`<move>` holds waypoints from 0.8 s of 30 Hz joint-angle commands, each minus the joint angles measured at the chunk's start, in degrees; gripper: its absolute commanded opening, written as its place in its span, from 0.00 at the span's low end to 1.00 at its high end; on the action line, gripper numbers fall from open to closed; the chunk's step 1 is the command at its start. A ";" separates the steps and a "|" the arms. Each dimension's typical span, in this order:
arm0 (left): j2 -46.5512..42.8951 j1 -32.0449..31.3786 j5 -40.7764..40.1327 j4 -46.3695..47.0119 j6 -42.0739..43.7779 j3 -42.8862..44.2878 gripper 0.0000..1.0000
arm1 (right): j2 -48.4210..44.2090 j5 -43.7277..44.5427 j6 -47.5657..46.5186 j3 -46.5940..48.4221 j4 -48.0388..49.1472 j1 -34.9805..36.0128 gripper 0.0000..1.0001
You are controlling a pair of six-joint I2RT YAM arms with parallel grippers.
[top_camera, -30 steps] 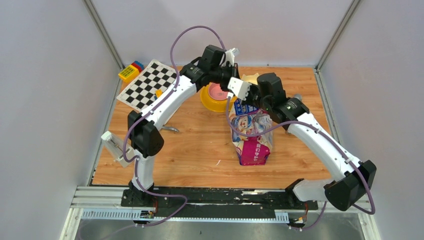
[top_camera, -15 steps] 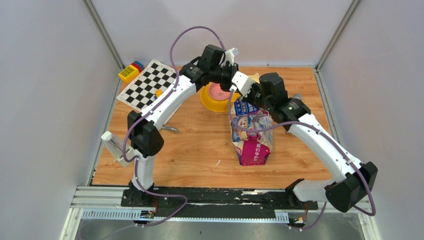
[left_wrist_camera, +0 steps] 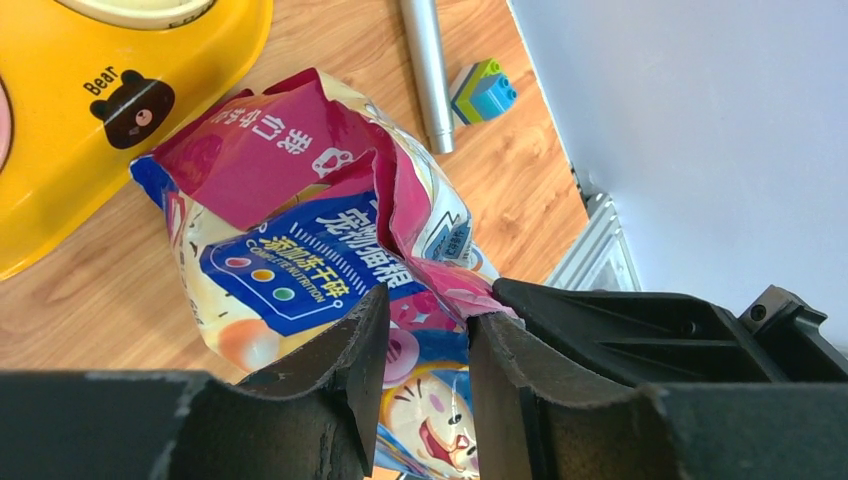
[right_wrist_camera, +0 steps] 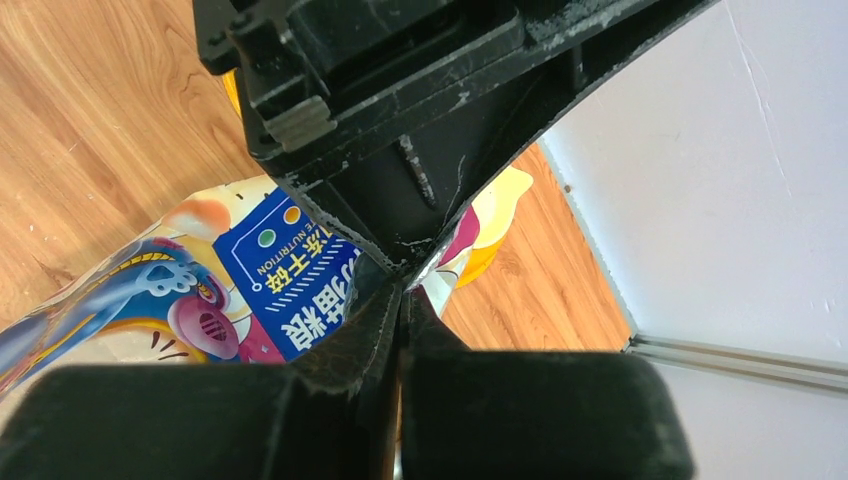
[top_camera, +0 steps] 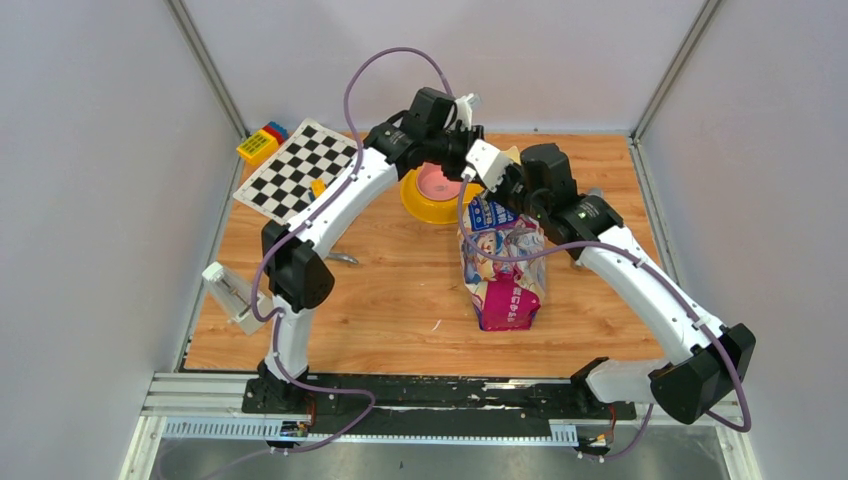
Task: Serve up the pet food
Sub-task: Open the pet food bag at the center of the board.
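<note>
The pet food itself is hidden; only its glossy blue-and-pink bag [top_camera: 505,272] shows, standing crumpled on the wooden table in front of the yellow feeder [top_camera: 424,206]. My right gripper [top_camera: 503,192] is shut on the bag's top edge, its fingertips [right_wrist_camera: 400,285] pinching the foil lip of the bag [right_wrist_camera: 290,285]. My left gripper [top_camera: 482,166] hovers right beside it over the bag's top. In the left wrist view its jaws [left_wrist_camera: 428,305] stand apart, a torn pink flap of the bag [left_wrist_camera: 300,235] brushing the right fingertip and nothing clamped between them.
A chequered board [top_camera: 298,170] and toy blocks [top_camera: 262,142] lie at the back left. A metal rod [left_wrist_camera: 428,75] and a small toy block [left_wrist_camera: 482,90] lie near the right wall, to the right of the bag. The feeder [left_wrist_camera: 60,150] is close to the bag's back.
My left gripper's jaws have parted, from shut on the bag's top to open. The right gripper stays shut on the bag, which has barely moved.
</note>
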 commanded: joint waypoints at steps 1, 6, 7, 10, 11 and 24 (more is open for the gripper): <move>2.08 -1.82 -2.66 1.68 1.63 3.92 0.42 | -0.55 -5.76 1.37 2.15 -1.08 1.11 0.00; 3.66 -2.34 -5.50 0.51 2.34 6.21 0.39 | -1.00 -7.03 1.36 2.22 -1.39 1.55 0.00; 3.85 -2.37 -5.92 0.09 2.43 6.43 0.38 | -1.02 -7.07 1.32 2.30 -1.61 1.73 0.00; 4.56 -2.47 -7.96 -0.42 2.77 7.37 0.33 | -1.03 -7.28 1.06 2.67 -2.63 2.28 0.00; 4.74 -2.48 -8.33 -0.59 2.91 7.54 0.30 | -1.07 -7.62 1.02 2.87 -3.02 2.37 0.00; 3.78 -2.27 -6.43 0.08 3.49 8.96 0.00 | -0.50 6.30 -2.48 0.76 1.29 2.26 0.03</move>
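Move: The pet food bag's pink rim lies about 1 cm right of the left gripper and 1 cm above it, just off its half-open tips; the right gripper pinches the same rim, the left's spot being 1 cm to its left. From the left gripper, the bag's body hangs about 10 cm back, 2 cm right and 14 cm below; the pink bowl is some 13 cm ahead, 11 cm left, and the cream bowl 16 cm ahead, 4 cm right, both about 24 cm down. Ease the left gripper about 1.5 cm to the right and slightly up onto the bag's rim, beside the right gripper's tip, and shut its half-open fingers fully to pinch the film. Keep the right fingers shut on the rim and nearly still, letting that hand shift only about 1 cm to the right at the very end. ##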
